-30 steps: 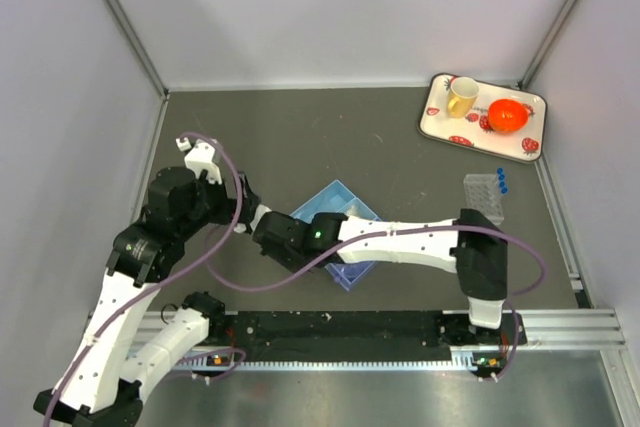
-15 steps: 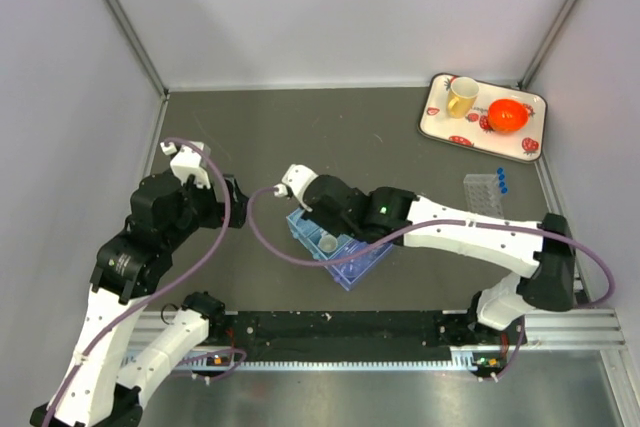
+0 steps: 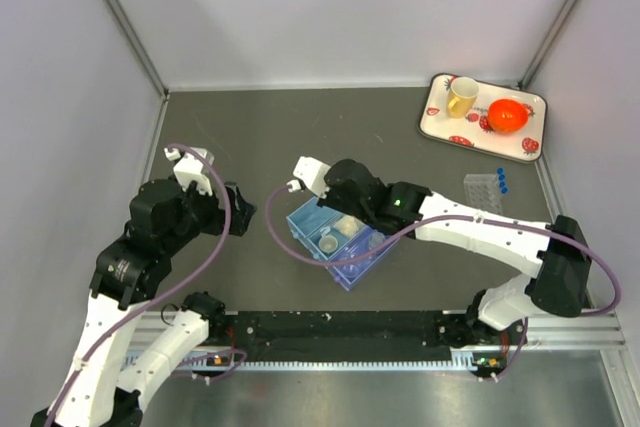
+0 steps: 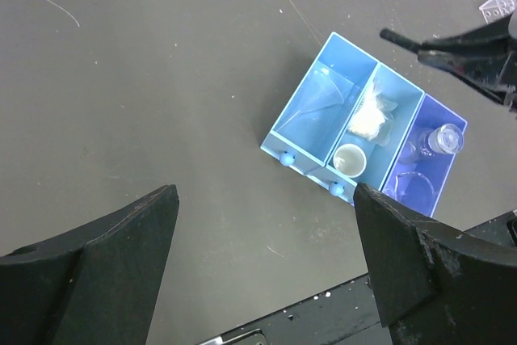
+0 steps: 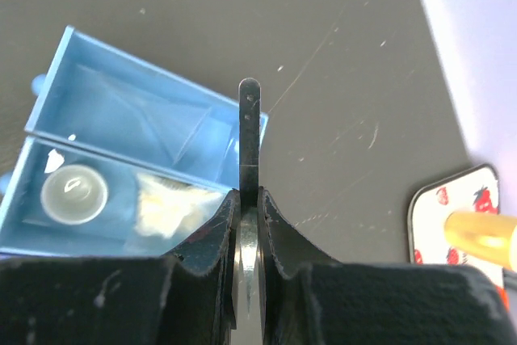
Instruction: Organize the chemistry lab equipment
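Observation:
The blue three-compartment tray [image 3: 299, 230] lies at the table's centre. In the left wrist view the tray [image 4: 273, 136] holds a clear funnel [image 4: 313, 101], the bag of white material [image 4: 368, 121] with a tiny beaker [image 4: 350, 159], and clear beakers [image 4: 441, 139] in the darker end section. My right gripper [image 3: 338, 190] hovers over the tray's far side. In its own view the right gripper [image 5: 250, 195] is shut on a thin dark flat strip [image 5: 250, 131]. My left gripper [image 4: 262, 197] stands wide open and holds nothing, left of the tray. The tube rack [image 3: 483, 193] with blue-capped tubes [image 3: 500, 180] sits right.
A white strawberry-patterned tray [image 3: 442, 128] at the back right corner carries a yellow mug [image 3: 461, 97] and an orange bowl [image 3: 509, 115]. Grey walls close in three sides. A black rail [image 3: 350, 327] runs along the near edge.
The right arm, which lay across the tray reaching left, has swung back to the right and uncovered the tray. The left gripper drew back slightly and stayed open.

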### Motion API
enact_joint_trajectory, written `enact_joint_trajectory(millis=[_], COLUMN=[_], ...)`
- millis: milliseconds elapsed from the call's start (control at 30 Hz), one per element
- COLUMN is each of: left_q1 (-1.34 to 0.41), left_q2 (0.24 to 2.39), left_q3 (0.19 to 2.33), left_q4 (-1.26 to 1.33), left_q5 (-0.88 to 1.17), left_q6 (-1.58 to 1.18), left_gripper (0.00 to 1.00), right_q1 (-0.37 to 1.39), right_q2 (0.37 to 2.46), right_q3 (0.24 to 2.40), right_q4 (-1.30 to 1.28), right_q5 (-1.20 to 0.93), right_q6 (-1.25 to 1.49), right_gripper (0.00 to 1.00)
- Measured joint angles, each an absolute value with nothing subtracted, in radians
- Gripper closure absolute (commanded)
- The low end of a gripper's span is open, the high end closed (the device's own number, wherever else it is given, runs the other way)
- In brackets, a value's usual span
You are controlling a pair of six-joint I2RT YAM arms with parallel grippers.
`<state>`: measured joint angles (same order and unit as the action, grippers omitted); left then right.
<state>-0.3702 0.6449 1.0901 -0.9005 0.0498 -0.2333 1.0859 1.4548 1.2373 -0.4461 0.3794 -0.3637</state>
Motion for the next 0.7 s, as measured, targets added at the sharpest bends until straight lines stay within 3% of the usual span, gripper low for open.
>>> enact_joint_trajectory(millis=[267, 700], left_q1=[-0.37, -0.37], left_q2=[0.634, 0.635], left_q3=[1.073, 1.073], left_q4=[-0.901, -0.901], left_q5=[0.065, 0.065], left_q6=[-0.233, -0.229], left_gripper=[0.05, 0.05], right_q1=[1.063, 1.036], right_q2=[1.455, 1.547], right_q3=[1.142, 1.132], right_q4=[-0.253, -0.265], right_q5=[0.299, 0.047], right_q6=[-0.58, -0.772], right_gripper=[1.0, 1.0])
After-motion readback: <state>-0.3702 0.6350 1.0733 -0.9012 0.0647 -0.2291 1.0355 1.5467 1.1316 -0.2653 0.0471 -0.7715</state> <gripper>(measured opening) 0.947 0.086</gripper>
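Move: The bin's outer-left compartment, where the clear funnel lies, is about 8 cm left of my right hand, 3 cm ahead and 15 cm below; that hand already holds a slim dark tool. Also about 15 cm down, the cotton bag is 2 cm back and 1 cm left, and the white cup some 6 cm back and 5 cm left. From my left hand the funnel compartment is roughly 9 cm ahead, 15 cm right and 23 cm down. I bring the slim dark tool down towards the funnel compartment with my right hand: a slight reach forward that I take back, then left and increasingly down, ending about 5 cm lower and 4 cm farther left. As I go I swing the wrist some 25 degrees counter-clockwise, bringing the tool closer to the compartment's long direction, fingers keeping their grip. ##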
